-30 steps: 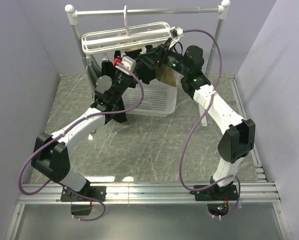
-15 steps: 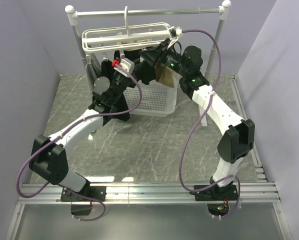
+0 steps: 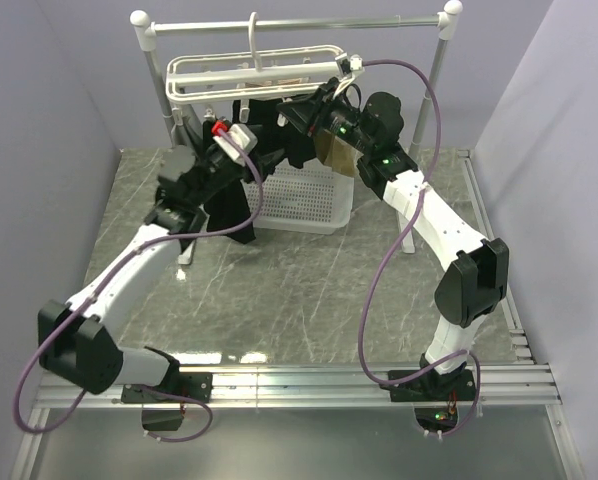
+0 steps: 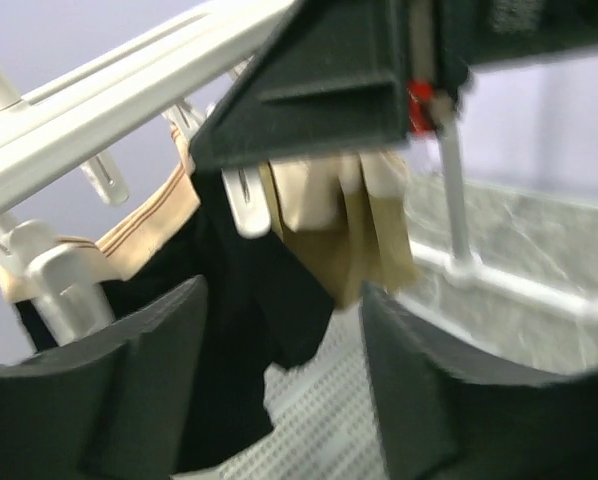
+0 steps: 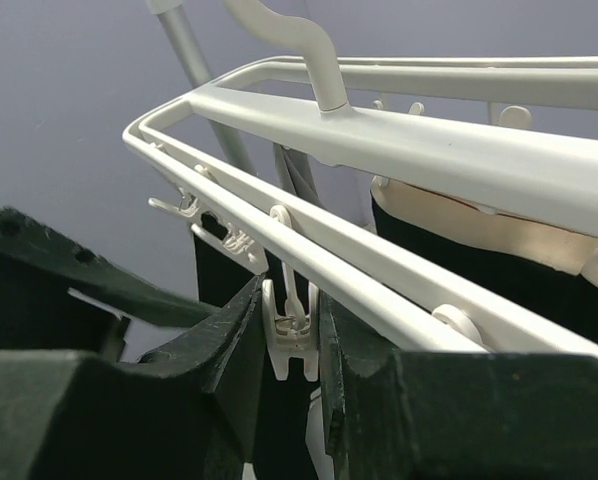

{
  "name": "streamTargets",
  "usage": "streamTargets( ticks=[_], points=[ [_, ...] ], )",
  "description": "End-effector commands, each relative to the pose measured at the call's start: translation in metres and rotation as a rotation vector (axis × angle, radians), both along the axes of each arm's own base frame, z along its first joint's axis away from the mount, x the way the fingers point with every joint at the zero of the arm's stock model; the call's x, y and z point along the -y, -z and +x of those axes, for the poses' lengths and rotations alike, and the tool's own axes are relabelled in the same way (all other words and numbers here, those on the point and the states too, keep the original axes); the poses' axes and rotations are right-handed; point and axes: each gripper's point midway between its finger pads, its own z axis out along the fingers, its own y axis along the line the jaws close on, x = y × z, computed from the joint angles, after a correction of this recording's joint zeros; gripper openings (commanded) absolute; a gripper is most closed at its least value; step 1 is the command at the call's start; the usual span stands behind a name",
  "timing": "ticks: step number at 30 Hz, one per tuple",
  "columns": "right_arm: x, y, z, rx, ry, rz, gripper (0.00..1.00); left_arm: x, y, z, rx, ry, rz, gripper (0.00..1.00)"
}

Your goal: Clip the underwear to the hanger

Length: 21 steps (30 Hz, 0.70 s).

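The white hanger (image 3: 249, 75) hangs by its hook from the rail, and the black underwear (image 3: 279, 140) hangs beneath its bars. My right gripper (image 3: 299, 110) is up at the frame's near bar. In the right wrist view the gripper (image 5: 291, 340) is shut on a small white clip peg (image 5: 291, 335) under the hanger bar (image 5: 429, 150), with black fabric (image 5: 479, 275) behind. My left gripper (image 3: 251, 158) stands close to the right one. In its wrist view the gripper (image 4: 284, 390) is open and empty, facing the underwear (image 4: 229, 300) and the hanger bar (image 4: 99, 100).
A tan-beige garment (image 4: 349, 230) hangs on the hanger beside the black fabric. The white perforated basket (image 3: 304, 195) sits on the marble table under the hanger. The grey rail stand (image 3: 159, 90) with white knobs carries the hanger; its right post (image 3: 434, 80) is close to my right arm.
My left gripper has opened and drawn back to the left, away from the hanger. My right gripper has closed on a clip peg and stayed at the frame.
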Motion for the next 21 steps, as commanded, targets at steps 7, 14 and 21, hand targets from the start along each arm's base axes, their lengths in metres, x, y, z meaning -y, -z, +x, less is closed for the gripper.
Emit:
streamTargets(
  ticks=[7, 14, 21],
  points=[
    [-0.004, -0.019, -0.009, 0.013, -0.05, 0.024, 0.0, -0.01, 0.021, -0.075, -0.036, 0.382, 0.435, 0.9],
    [-0.005, -0.014, -0.005, 0.027, -0.05, -0.005, 0.0, -0.033, 0.065, -0.093, -0.026, 0.471, 0.769, 0.99],
    [0.0, -0.011, 0.018, 0.069, 0.002, -0.045, 0.0, -0.062, 0.087, -0.098, 0.201, 0.413, 1.032, 0.99]
  ],
)
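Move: The loose hanging part of the underwear is about 8 cm to the left of the left hand and some 14 cm below it, roughly level fore and aft. The clip in the right fingers is about 4 cm ahead of the left hand, 4 cm right and 4 cm above; the clipped shorts hang about 8 cm ahead and 7 cm below. From the right hand, the loose underwear is some 12 cm left, 4 cm back and 18 cm down. Draw the left gripper away from the pinched clip: first back about 6 cm, then on down and left, some 9 cm lower in all, towards the hanging underwear. Spread its fingers from partly to fully open on the way and roll the wrist some 50 degrees so they swing from level to pointing right and down. With the right hand, keep the clip pinched almost in place. ##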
